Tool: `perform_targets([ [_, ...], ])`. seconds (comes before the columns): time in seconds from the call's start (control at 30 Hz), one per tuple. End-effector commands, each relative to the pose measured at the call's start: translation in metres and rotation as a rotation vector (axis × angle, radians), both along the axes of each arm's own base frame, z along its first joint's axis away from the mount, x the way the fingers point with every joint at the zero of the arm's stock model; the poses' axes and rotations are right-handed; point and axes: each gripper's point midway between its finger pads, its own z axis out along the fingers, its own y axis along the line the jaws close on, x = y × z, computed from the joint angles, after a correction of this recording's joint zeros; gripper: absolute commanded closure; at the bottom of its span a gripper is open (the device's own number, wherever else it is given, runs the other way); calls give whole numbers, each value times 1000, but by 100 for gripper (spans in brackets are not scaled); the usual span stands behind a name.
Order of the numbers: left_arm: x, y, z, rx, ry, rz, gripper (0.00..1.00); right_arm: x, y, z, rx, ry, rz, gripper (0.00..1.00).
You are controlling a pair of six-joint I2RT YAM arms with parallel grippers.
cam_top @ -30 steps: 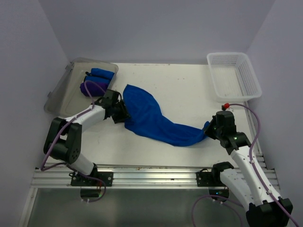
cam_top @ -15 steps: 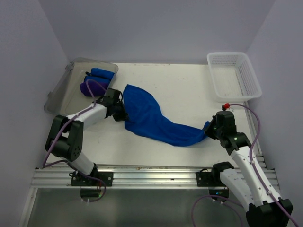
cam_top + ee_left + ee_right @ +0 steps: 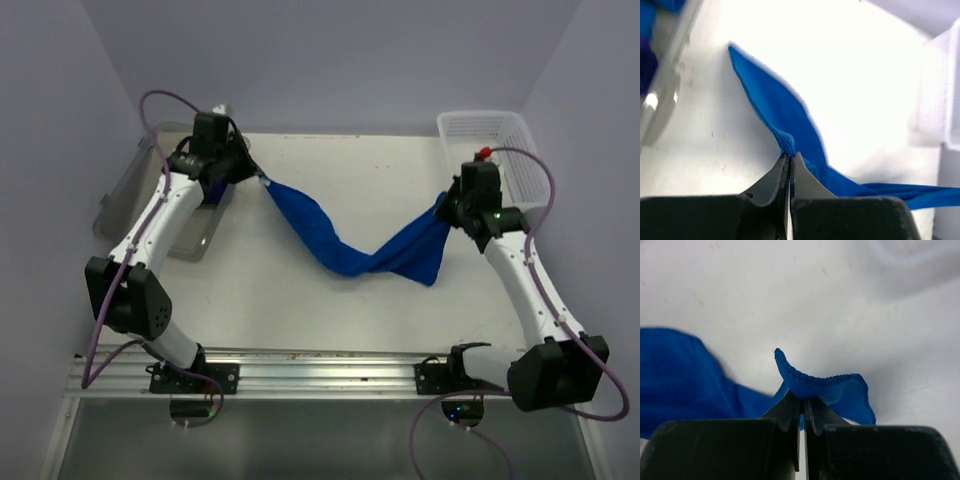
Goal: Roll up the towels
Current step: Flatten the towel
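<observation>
A royal blue towel hangs stretched between my two grippers, and its sagging middle is low over the white table. My left gripper is shut on the towel's left corner, beside the tray. My right gripper is shut on the right corner, near the basket. In the left wrist view another blue towel and a dark purple towel lie in the tray at the far left.
The clear grey plastic tray stands at the back left, partly under my left arm. A white mesh basket stands at the back right, just behind my right arm. Walls close in the table on three sides.
My left gripper closed on the towel's left corner. Both arms then rose and moved toward the back, lifting the towel off the table and stretching it between them.
</observation>
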Motion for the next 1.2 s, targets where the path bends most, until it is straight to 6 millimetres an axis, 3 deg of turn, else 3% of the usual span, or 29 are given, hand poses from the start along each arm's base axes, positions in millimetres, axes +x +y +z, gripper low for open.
perform_targets([
  [0.0, 22, 21, 88, 7, -177, -1, 100, 59, -15, 156, -18, -406, -43, 100],
  [0.1, 22, 40, 133, -31, -265, 15, 100, 58, -27, 188, -46, -453, -77, 100],
  [0.13, 19, 46, 139, -36, -278, 24, 100, 55, -30, 192, -48, -462, -83, 100],
  [0.23, 3, 69, 135, -49, -285, 58, 100, 31, -42, 162, -82, -400, -121, 100],
  [0.27, -5, 72, 105, -48, -223, 60, 100, 21, -48, 151, -96, -378, -152, 100],
  [0.3, -17, 74, 109, -52, -248, 60, 100, 3, -50, 120, -93, -326, -160, 100],
  [0.33, -25, 75, 96, -53, -228, 63, 100, -9, -52, 103, -95, -295, -168, 100],
  [0.37, -42, 73, 65, -58, -185, 59, 100, -21, -57, 85, -108, -259, -190, 100],
  [0.4, -52, 69, 47, -73, -154, 40, 100, -38, -60, 41, -122, -164, -203, 100],
  [0.43, -62, 68, 27, -79, -120, 39, 100, -58, -64, 28, -125, -138, -223, 89],
  [0.47, -84, 67, -14, -83, -36, 40, 100, -70, -66, 12, -125, -97, -239, 79],
  [0.5, -90, 64, -30, -101, -17, 29, 100, -85, -63, -19, -107, -28, -245, 68],
  [0.53, -99, 61, -47, -118, 19, 23, 100, -96, -62, -29, -94, -10, -248, 47],
  [0.57, -116, 58, -80, -134, 96, 16, 100, -103, -60, -40, -79, 9, -245, 44],
  [0.6, -122, 52, -88, -160, 103, -9, 100, -111, -54, -61, -50, 58, -237, 43],
  [0.67, -135, 48, -111, -168, 150, -8, 100, -117, -45, -80, -5, 97, -214, 43],
  [0.8, -142, 51, -122, -135, 174, -1, 100, -114, -35, -97, 40, 157, -205, 44],
  [0.9, -141, 59, -122, -89, 179, 13, 100, -113, -35, -112, 44, 223, -230, 44],
  [1.07, -133, 84, -109, 26, 168, 91, 100, -91, -55, -107, -21, 200, -276, 43],
  [1.17, -127, 101, -94, 57, 151, 148, 100, -84, -65, -115, -3, 242, -304, 43],
])
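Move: Down on the open table, the left hand's landing spot for its pinched corner of the blue towel lies some 16 cm back, 7 cm left and 17 cm below; the towel's sagging middle is 12 cm back and 18 cm right. The grey tray's middle is 22 cm left and 2 cm ahead. The right hand's spot is about 12 cm back, 5 cm right, 15 cm down, with the towel's middle 19 cm left and 4 cm back, and the white basket 15 cm right and 15 cm ahead. Flicking the towel open, both hands swing up and slightly forward, the right about 20 cm, the left about 14 cm, fingers tipping up, then whip back and down towards the near table, spreading a little apart as the fingers tip down again. The right lets go of its corner on the descent, opening about halfway, and sinks on; the left keeps its pinch and finally eases forward, up and left. ##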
